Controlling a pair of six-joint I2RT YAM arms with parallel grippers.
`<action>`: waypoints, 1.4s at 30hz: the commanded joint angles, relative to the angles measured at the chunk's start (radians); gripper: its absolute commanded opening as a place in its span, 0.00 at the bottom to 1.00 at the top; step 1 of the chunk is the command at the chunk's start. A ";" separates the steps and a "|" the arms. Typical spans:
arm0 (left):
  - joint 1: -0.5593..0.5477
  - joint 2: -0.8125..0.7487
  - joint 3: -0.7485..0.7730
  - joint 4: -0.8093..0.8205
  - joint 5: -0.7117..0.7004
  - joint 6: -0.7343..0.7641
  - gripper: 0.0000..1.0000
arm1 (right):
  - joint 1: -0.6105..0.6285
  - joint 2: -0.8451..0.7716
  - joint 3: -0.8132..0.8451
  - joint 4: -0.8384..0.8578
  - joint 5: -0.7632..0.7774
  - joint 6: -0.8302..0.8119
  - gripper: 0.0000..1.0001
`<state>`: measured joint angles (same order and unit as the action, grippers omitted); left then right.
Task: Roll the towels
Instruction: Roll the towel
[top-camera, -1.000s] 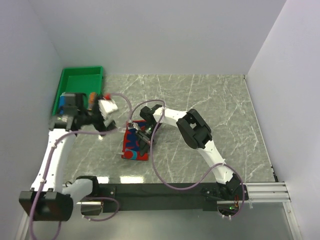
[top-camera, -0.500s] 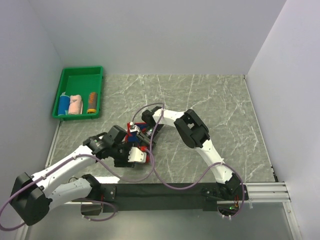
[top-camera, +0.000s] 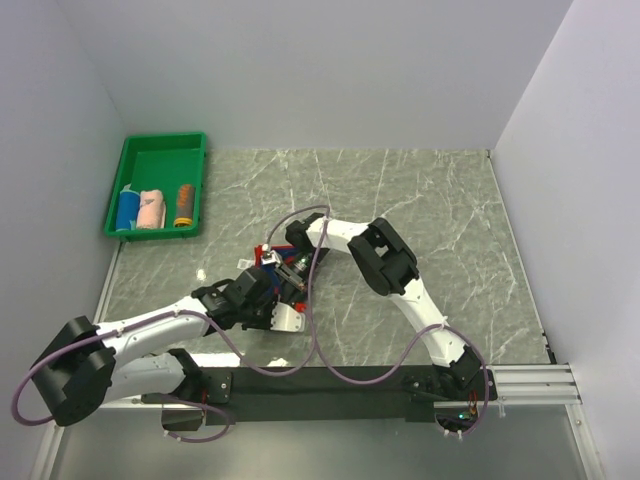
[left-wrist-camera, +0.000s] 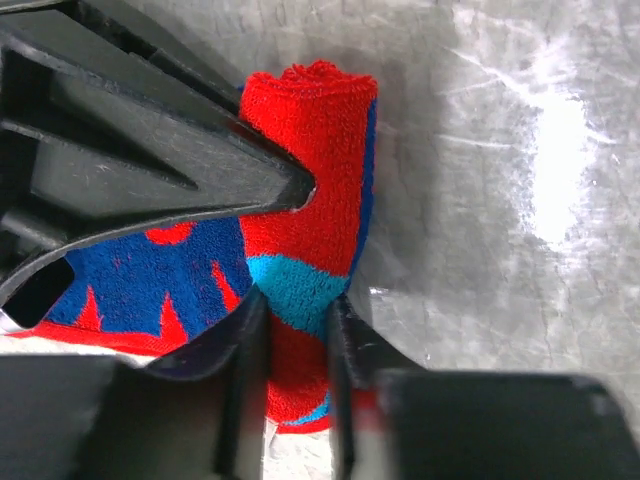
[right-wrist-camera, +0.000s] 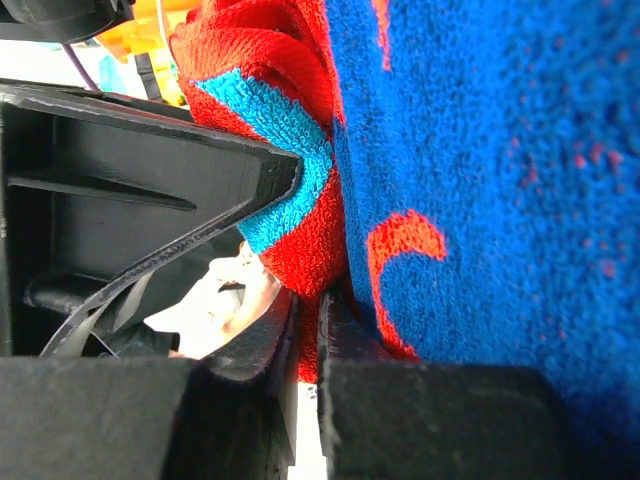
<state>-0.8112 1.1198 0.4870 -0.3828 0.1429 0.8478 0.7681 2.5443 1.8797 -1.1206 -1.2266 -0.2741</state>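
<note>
The red-and-blue towel (left-wrist-camera: 315, 150) lies partly rolled on the marble table, mostly hidden between the two grippers in the top view (top-camera: 266, 256). My left gripper (left-wrist-camera: 295, 335) has its jaws pressed on both sides of the roll's near end. My right gripper (right-wrist-camera: 308, 335) is shut on a thin red fold of the same towel (right-wrist-camera: 480, 150). In the top view the left gripper (top-camera: 280, 302) and the right gripper (top-camera: 292, 272) meet at the towel. Rolled blue (top-camera: 128, 210), pale pink (top-camera: 151, 210) and orange (top-camera: 184, 205) towels lie in the tray.
The green tray (top-camera: 165, 150) stands at the back left by the wall. Grey marble table (top-camera: 430, 210) stretches to the right of the arms. White walls close in on the left, back and right.
My left arm has swung from the tray down to the towel in the middle, and its jaws have narrowed onto the roll. The right gripper has stayed shut on the towel.
</note>
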 joint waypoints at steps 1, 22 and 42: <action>-0.005 0.055 -0.036 -0.007 -0.023 -0.036 0.22 | -0.016 0.042 -0.036 0.019 0.202 -0.056 0.10; 0.412 0.668 0.574 -0.662 0.474 0.194 0.04 | -0.374 -0.882 -0.583 0.497 0.576 0.151 0.60; 0.546 1.118 0.940 -0.904 0.532 0.278 0.11 | 0.256 -0.872 -0.653 0.766 1.110 -0.177 0.69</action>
<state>-0.2707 2.1876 1.4284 -1.3975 0.7746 1.0470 0.9676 1.6157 1.1866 -0.4938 -0.2607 -0.3477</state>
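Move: The towel's roll lies crosswise, already between the left fingers, its middle about 2 cm to that hand's right and level with it; the flat, unrolled part is centred roughly 7 cm ahead and 2 cm right, a centimetre lower, the white tag some 8 cm ahead and 5 cm left. The right hand still pinches the roll nearer its right end, the roll's middle about 2 cm to its left; from there the flat part is centred some 7 cm ahead and 2 cm left. Taking over the roll, the left fingers close fully on it and the hand moves about 4 cm forward towards the unrolled part, keeping low and tipping over by some 70 degrees so that the wrist goes ahead and the fingertips swing back towards the base, turning the roll forward in its grip. The right fingers meanwhile open and let go, and that hand swings out forward, to its right and up over 10 cm, then loops back and left with its fingers turning from backward to downward, ending open and empty about 8 cm higher and 5 cm right of where it began, just beyond the roll's right end. ##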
